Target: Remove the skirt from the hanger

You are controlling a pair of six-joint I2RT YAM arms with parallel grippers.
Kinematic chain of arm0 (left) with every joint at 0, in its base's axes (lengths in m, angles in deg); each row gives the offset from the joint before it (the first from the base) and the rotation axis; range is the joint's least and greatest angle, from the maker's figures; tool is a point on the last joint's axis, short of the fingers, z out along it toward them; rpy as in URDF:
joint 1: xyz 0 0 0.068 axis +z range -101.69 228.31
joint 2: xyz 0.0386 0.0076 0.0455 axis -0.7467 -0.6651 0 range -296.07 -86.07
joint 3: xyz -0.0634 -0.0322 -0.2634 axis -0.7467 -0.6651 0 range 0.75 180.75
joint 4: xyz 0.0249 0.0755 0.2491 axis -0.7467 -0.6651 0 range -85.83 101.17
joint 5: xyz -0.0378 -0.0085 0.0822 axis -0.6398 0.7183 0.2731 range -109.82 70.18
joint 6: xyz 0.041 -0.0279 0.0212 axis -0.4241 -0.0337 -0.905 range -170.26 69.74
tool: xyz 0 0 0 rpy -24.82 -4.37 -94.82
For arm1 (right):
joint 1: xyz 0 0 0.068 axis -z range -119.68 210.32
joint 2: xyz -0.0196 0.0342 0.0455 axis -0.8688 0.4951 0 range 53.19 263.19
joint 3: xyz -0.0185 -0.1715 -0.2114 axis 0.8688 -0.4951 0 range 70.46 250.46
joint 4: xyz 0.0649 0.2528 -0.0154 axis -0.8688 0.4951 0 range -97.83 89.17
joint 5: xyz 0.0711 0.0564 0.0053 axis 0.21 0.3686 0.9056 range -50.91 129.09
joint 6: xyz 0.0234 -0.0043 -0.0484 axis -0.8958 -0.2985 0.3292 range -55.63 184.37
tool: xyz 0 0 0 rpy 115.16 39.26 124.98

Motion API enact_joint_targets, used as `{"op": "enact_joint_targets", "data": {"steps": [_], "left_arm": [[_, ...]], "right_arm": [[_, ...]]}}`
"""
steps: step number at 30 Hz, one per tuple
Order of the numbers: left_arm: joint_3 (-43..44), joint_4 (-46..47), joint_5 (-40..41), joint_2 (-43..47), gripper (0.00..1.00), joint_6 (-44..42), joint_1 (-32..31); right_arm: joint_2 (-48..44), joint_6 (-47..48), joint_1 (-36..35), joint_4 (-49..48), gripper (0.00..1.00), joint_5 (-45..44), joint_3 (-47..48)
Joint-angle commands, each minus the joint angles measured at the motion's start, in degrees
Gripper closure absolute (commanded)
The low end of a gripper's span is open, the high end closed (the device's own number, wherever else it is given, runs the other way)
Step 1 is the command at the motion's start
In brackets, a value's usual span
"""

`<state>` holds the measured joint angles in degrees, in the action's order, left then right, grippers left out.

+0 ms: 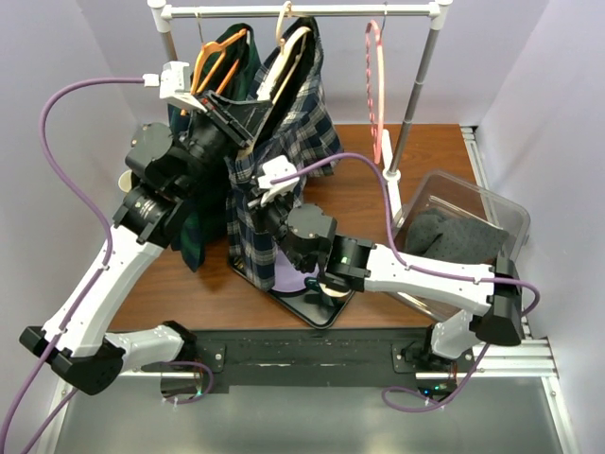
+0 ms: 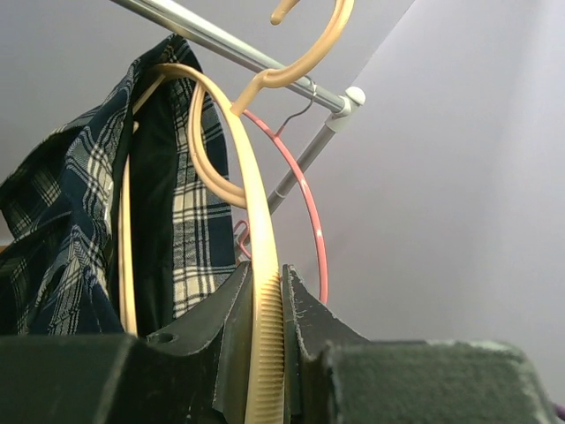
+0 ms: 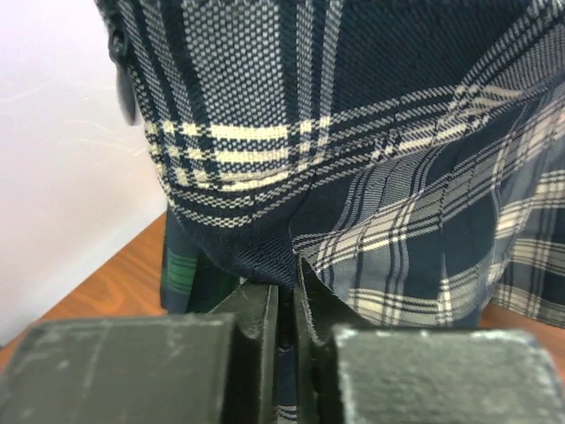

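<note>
A navy and white plaid skirt [image 1: 288, 142] hangs from a beige hanger [image 1: 289, 43] hooked on the rack's rail [image 1: 312, 11]. My left gripper [image 1: 251, 118] is shut on the hanger's ribbed arm [image 2: 263, 291], which runs up between its jaws [image 2: 267, 305] with the skirt [image 2: 53, 230] draped to the left. Lower down, my right gripper [image 1: 263, 200] is shut on a fold of the skirt [image 3: 353, 132]. In the right wrist view that dark fabric is pinched between the two closed jaws [image 3: 287, 296].
An orange hanger [image 1: 223, 55] with a dark green garment hangs left of the skirt, and an empty red hanger [image 1: 376, 85] hangs to the right. A clear bin [image 1: 506, 213] of grey clothing sits at the right. A black tray [image 1: 317, 307] lies on the wooden table [image 1: 359, 189].
</note>
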<state>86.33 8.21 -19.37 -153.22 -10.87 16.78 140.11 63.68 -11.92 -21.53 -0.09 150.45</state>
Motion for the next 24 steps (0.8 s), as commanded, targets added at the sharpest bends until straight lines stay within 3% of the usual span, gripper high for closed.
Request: {"op": "enact_joint_targets", "data": {"steps": [1, 11, 22, 24], "left_arm": [[4.06, 8.77, -0.01, 3.70, 1.00, 0.86, 0.33], [12.59, -0.99, 0.17, 2.56, 1.00, -2.13, 0.33], [14.00, -10.48, -3.44, 7.30, 1.00, -4.15, 0.33], [13.13, -12.23, -2.21, 9.22, 1.00, -5.38, 0.33]], "right_arm": [[-1.21, 7.19, 0.18, -7.48, 1.00, -6.35, -3.07], [-15.01, 13.78, 1.49, -9.42, 1.00, -6.26, -14.68], [-18.97, 21.78, 10.55, -9.34, 1.00, 0.06, -4.86], [-19.06, 23.97, 10.90, -6.36, 1.00, 4.52, -1.87]]}}
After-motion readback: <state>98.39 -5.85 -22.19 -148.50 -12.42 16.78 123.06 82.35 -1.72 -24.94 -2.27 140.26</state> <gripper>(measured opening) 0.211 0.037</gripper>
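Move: The left gripper already holds the near end of the wooden hanger, whose middle lies about 13 cm ahead, 7 cm right and 4 cm up; the plaid skirt's middle is some 3 cm ahead, 5 cm right and 16 cm below. The right gripper already pinches that skirt, its middle about 8 cm ahead, 5 cm right, 4 cm below. From the right hand, the pink hanger stands roughly 20 cm ahead and 23 cm right, the green skirt 15 cm ahead and 8 cm left. Keep both grips and pull the hands apart: dip the right gripper about 3 cm while starting it right, then sweep it on to some 14 cm right in all, rising and easing forward, the wrist turning about 15 degrees clockwise. A moment later draw the left gripper back and up, about 6 cm each, and slightly left, taking the wooden hanger away from the rail and the skirt. ##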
